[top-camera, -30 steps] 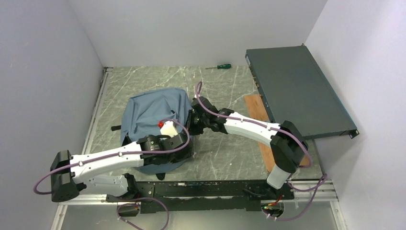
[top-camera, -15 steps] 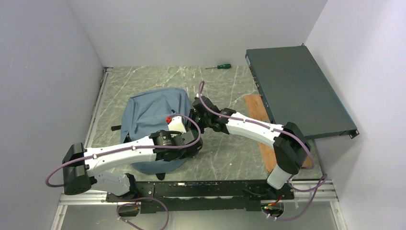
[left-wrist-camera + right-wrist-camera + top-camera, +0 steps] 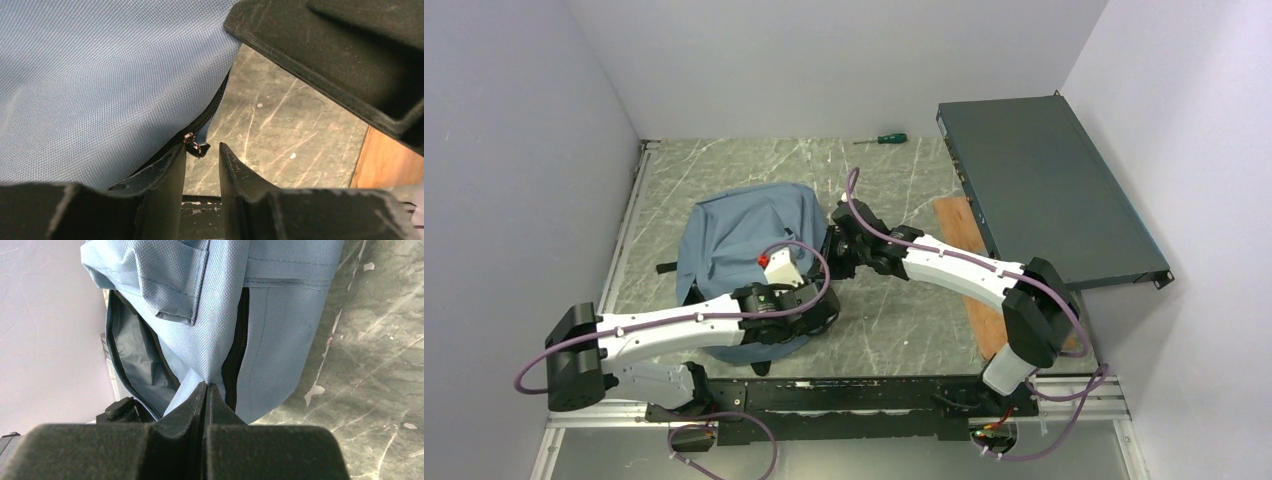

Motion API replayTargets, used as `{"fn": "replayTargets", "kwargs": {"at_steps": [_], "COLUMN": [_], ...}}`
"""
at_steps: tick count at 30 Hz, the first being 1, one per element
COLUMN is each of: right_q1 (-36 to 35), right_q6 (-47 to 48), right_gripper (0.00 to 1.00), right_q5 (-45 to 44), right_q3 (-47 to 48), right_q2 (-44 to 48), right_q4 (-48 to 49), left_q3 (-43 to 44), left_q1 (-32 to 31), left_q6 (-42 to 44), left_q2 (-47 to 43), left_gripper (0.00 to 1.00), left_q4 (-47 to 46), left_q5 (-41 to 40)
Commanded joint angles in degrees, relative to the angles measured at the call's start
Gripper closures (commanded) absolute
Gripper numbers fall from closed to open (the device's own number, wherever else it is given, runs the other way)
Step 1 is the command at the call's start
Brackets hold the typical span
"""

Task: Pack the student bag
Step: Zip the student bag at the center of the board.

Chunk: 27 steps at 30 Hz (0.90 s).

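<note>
The student bag point(image 3: 742, 232) is a soft grey-blue backpack lying on the marbled table. Its opening shows dark lining in the right wrist view. My right gripper point(image 3: 206, 385) is shut on a fold of the bag's fabric point(image 3: 280, 340) next to a black zipper line, at the bag's right side point(image 3: 829, 252). My left gripper point(image 3: 202, 148) is at the bag's near right edge point(image 3: 822, 312), with its jaws apart by a narrow gap. The small zipper pull point(image 3: 195, 146) hangs at the tip of the left finger, not clamped. Blue fabric point(image 3: 100, 75) fills that view's left.
A flat dark grey metal box point(image 3: 1044, 190) leans against the right wall, with a wooden board point(image 3: 967, 262) under its near edge. A green-handled screwdriver point(image 3: 882, 139) lies at the back. Walls close in on three sides. The right arm's black body point(image 3: 350, 55) hangs just above my left gripper.
My left wrist moved right along the bag's near edge, then drew back a little, and its jaws have narrowed. The right gripper kept its hold and shifted slightly right.
</note>
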<state>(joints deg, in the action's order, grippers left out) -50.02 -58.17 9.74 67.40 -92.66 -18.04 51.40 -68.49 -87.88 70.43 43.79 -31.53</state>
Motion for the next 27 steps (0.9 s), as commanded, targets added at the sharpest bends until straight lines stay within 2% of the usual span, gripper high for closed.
{"fn": "replayTargets", "kwargs": {"at_steps": [1, 4, 6, 11, 16, 18, 19, 23, 27], "right_q1": [-0.17, -0.14, -0.17, -0.3, -0.34, -0.34, -0.34, 0.38, 4.76], "right_q6": [-0.96, -0.85, -1.18, -2.53, -3.34, -3.37, -3.4, -1.0, 10.29], "right_gripper": [1.0, 1.0, 1.0, 1.0, 1.0, 1.0, 1.0, 1.0, 1.0], "right_q5": [2.92, 2.6, 2.73, 2.82, 1.66, 1.17, 0.68, -3.48, -4.08], "right_q3": [0.6, 0.83, 0.6, 0.8, 0.49, 0.33, 0.18, -2.16, -2.27], "right_q2": [2.52, 2.16, 2.29, 2.8, 3.67, 3.85, 4.0, 6.3, 6.66], "right_q4": [0.28, -0.46, -0.06, 0.51, 0.19, -0.19, -0.42, 1.52, 4.53], "left_q3": [2.65, 2.44, 3.59, 5.97, 8.47, 9.23, 9.55, 7.79, 4.41], "left_q1": [-0.07, -0.07, -0.07, -0.07, -0.07, -0.07, -0.07, -0.42, -0.42], "left_q6": [-1.99, -1.27, -1.3, -2.57, -4.17, -4.21, -4.0, -0.94, 2.67], "left_q2": [1.96, 2.34, 3.48, 7.41, 10.49, 11.13, 11.21, 8.56, 3.62], "left_gripper": [0.68, 0.69, 0.67, 0.68, 0.8, 0.96, 1.0, 1.0, 1.0], "left_q4": [1.07, 0.28, 1.98, 6.47, 11.17, 12.31, 12.78, 10.93, 9.84], "left_q5": [-2.34, -2.82, -3.67, -5.12, -6.85, -7.48, -7.71, -7.57, -5.21]}}
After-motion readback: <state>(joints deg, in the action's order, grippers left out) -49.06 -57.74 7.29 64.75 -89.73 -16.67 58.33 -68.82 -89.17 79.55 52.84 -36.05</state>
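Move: The zip pull hangs just beyond the left hand's parted fingertips, about 1 cm ahead, level sideways and 2 cm below. The bag edge already pinched by the right fingers is some 7 cm ahead of the left hand, level sideways and 2 cm higher; the bag's middle lies roughly 13 cm left, 5 cm ahead and 6 cm lower. From the right hand the zip pull is about 6 cm back, level sideways and 4 cm lower. Left hand dips and eases forward-left some 1.5 cm, shutting on the zip pull; right draws pinched cloth rightward. ##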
